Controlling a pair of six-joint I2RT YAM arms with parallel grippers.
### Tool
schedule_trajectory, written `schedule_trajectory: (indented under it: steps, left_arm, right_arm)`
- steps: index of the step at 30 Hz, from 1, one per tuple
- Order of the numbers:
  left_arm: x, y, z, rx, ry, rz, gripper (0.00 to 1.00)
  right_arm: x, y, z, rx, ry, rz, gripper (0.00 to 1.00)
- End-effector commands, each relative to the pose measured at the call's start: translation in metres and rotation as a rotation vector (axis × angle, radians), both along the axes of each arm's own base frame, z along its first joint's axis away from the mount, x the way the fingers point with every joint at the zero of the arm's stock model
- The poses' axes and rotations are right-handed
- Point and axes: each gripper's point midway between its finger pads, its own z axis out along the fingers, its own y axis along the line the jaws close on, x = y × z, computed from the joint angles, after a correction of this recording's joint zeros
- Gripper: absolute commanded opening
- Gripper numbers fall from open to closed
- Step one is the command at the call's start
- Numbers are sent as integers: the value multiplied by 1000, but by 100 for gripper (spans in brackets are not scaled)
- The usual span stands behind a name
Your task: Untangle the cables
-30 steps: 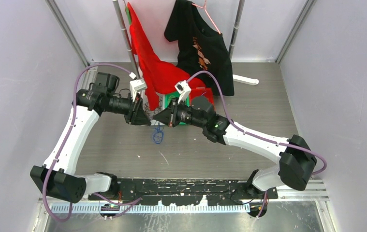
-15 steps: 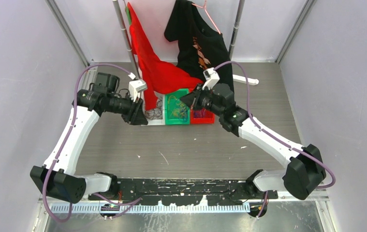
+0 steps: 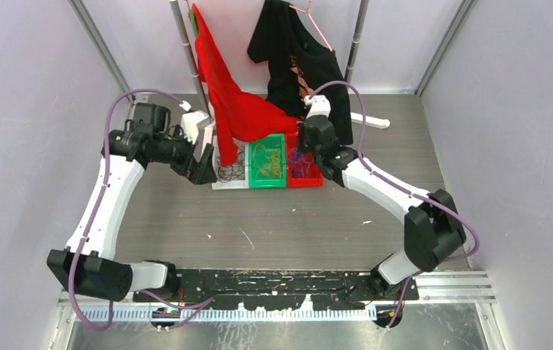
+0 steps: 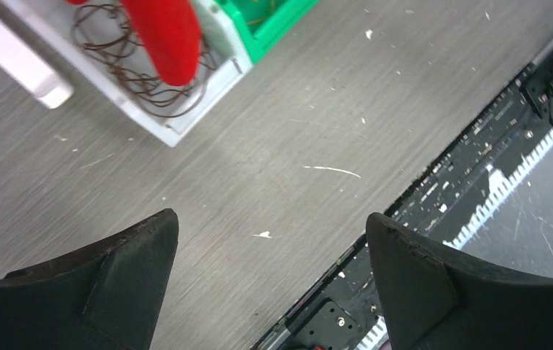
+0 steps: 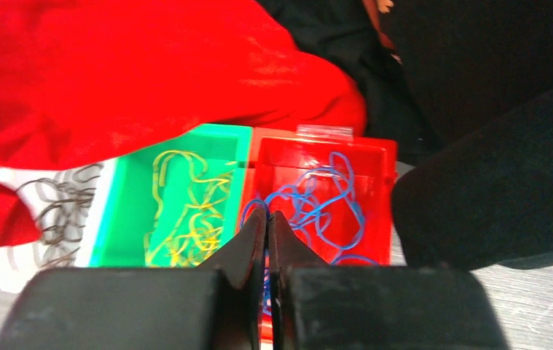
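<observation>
The cables lie sorted in three bins at the back of the table. Dark cables [image 3: 231, 169] fill the white bin [image 3: 229, 184], yellow cables [image 3: 266, 160] the green bin [image 3: 267, 183], and blue cables [image 5: 324, 197] the red bin [image 5: 375, 153]. My right gripper [image 5: 267, 213] hangs over the red bin's back-left part, jaws pressed together with a blue strand pinched between them. My left gripper [image 4: 271, 217] is wide open and holds nothing, over bare table just left of and nearer than the white bin [image 4: 186, 117].
A red cloth [image 3: 237, 109] hangs from a rack and drapes over the back of the bins. A black shirt [image 3: 306, 65] hangs beside it, close behind my right wrist. A white rack foot [image 3: 370, 120] lies at the back right.
My right gripper carried the blue cable from mid-table back to above the red bin. My left gripper opened wide and drew a little left, away from the bins.
</observation>
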Motion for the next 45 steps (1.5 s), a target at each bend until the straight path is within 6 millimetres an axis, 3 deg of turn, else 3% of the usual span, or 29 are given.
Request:
schedule_trajectory:
  steps: [1, 4, 8, 13, 17, 21, 27, 31, 35, 37, 40, 45]
  left_arm:
    - [26, 19, 18, 5, -64, 85, 99]
    - [36, 31, 22, 3, -87, 124, 99]
    - [46, 44, 21, -3, -108, 163, 99]
    - [59, 67, 6, 18, -142, 216, 100]
    - [72, 94, -12, 9, -153, 293, 99]
    - [88, 115, -43, -30, -151, 372, 99]
    - [121, 122, -87, -121, -230, 490, 100]
    - [136, 121, -116, -202, -282, 558, 99]
    - [141, 123, -144, -234, -400, 590, 99]
    - [140, 124, -153, -246, -447, 604, 99]
    - [137, 122, -154, -272, -519, 620, 99]
    - [126, 115, -153, -224, -620, 610, 99]
  right_arm:
    - [31, -17, 31, -36, -115, -107, 11]
    - [34, -17, 41, -28, -125, -114, 37]
    - [25, -24, 55, -25, -146, -116, 64]
    - [-3, -58, 67, -29, -163, -195, 98]
    - [-34, -111, 70, -36, -180, -368, 100]
    - [-71, -173, 58, -67, -178, -588, 100]
    - [-124, -258, 41, -61, -250, -925, 100]
    - [-145, -291, 27, -83, -317, -1102, 100]
    - [-141, -310, 3, -107, -317, -1191, 100]
    - [-132, -316, -20, -144, -278, -1194, 100]
    - [-113, -321, -44, -130, -276, -1163, 100]
    - [-79, -312, -86, -176, -232, -998, 100]
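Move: From the right gripper, still pinching the blue cable, the red bin's middle lies about 18 cm below, some 3 cm ahead and 1 cm right. The green bin stands roughly 10 cm left of the red bin and the white bin 20 cm left of it, both level with it. From the empty left gripper the red bin is about 16 cm ahead, 24 cm right and 22 cm down; the white bin is 16 cm ahead and 3 cm right, the stand foot 21 cm ahead and 3 cm left. Ease the right gripper 2 cm forward and down over the red bin, open it wide to let go of the blue cable, then lift and swing it back and some 30 cm to the right, sinking at the end, wrist turning about 65 degrees clockwise. Meanwhile bring the open left gripper forward and left, then down about 20 cm beside the white bin, turning counter-clockwise. ##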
